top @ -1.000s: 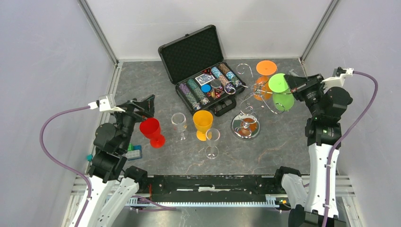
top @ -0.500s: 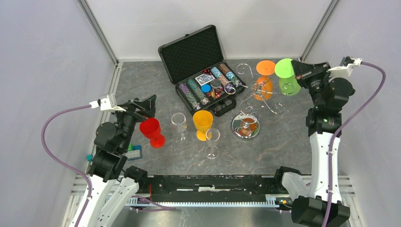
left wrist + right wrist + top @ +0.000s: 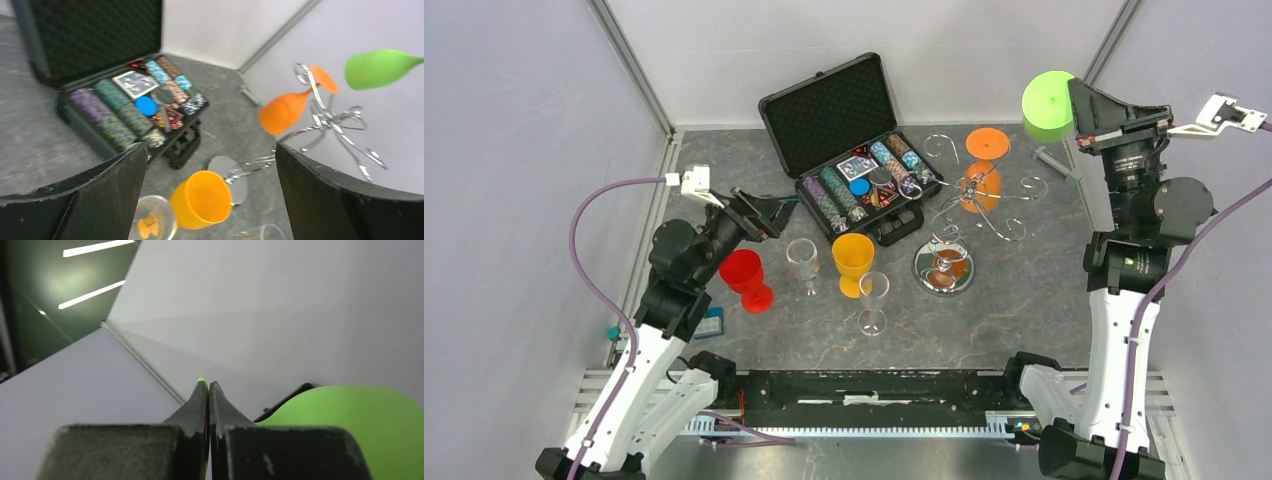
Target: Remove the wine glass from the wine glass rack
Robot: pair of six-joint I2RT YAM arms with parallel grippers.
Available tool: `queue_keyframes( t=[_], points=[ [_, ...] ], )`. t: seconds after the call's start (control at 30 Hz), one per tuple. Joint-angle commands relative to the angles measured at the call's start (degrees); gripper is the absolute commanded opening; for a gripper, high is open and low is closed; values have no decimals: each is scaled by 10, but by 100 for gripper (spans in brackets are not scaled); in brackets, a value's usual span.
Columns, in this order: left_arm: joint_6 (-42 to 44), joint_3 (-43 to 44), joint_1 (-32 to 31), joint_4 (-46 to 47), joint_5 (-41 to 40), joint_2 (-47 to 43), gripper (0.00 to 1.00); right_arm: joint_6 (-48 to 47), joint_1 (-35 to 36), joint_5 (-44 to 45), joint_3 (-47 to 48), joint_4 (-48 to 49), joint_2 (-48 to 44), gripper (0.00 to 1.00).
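Note:
My right gripper [image 3: 1076,104] is shut on the green wine glass [image 3: 1048,105], held high at the back right, clear of the wine glass rack [image 3: 942,268]. In the right wrist view a green sliver shows between the closed fingertips [image 3: 200,395], and the green bowl [image 3: 350,425] lies to the right. The left wrist view shows the green glass [image 3: 380,67] in the air above the chrome rack [image 3: 325,117]. An orange glass [image 3: 979,185] still hangs from one hook arm. My left gripper [image 3: 779,212] is open and empty, above the red glass [image 3: 744,275].
An open black chip case [image 3: 849,150] sits behind the rack. A clear glass [image 3: 804,262], a yellow glass [image 3: 854,260] and another clear glass [image 3: 873,300] stand mid-table. A small blue object [image 3: 709,322] lies near the left arm.
The right arm has lifted the green glass up and back, away from the rack's hooks. The left arm has swung right toward the middle, still open.

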Motion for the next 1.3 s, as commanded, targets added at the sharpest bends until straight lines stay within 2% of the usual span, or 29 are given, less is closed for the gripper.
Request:
queue_keyframes(
  t=[0.0,0.17,0.3,0.43,0.5,0.6,0.73,0.83,1.07,1.27],
  points=[
    [-88,34,-1,142,118,30,100,127,1,-45,16,110,-10,0],
    [-184,34,-1,264,178,84,100,239,1,-88,2,189,-23,0],
    [-278,35,-3,417,233,137,100,341,1,-102,-36,252,-38,0],
    [-346,50,-12,513,246,187,100,443,8,-113,-74,324,-39,0],
    [-358,62,-23,540,245,206,100,460,18,-111,-83,331,-39,0],
    [-345,82,-57,547,230,232,100,469,57,-103,-98,332,-28,0],
    [-319,115,-103,544,218,273,100,440,181,-67,-123,334,1,0],
    [-316,123,-108,534,215,288,100,405,251,-37,-123,330,21,0],
    [-237,87,-109,426,151,217,100,403,294,-8,-130,376,41,0],
    [-221,79,-109,373,130,187,100,391,349,26,-138,401,55,0]
  ],
)
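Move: The green glass, pinched by its foot in my right fingers, lies about 39 cm to the right of my open left hand, 8 cm ahead and 13 cm higher. The yellow glass stands some 12 cm right of my left hand, 1 cm ahead, 26 cm down; the chip case lies 20 cm ahead, 15 cm right, 31 cm down. From my right hand, those open left fingers are 41 cm left, 6 cm back, 20 cm lower. The orange glass hangs 5 cm left of my right hand, 2 cm ahead, 25 cm below. I bring both hands together above the chip case. My right hand keeps its pinch on the green glass's foot, first drawing back and rising, then sweeping left about 16 cm while sinking again, turning counter-clockwise some 55 degrees with its left side rolling up. My left hand climbs about 13 cm and goes right towards the bowl, turning clockwise and rolling its left side down, fingers staying wide open. ##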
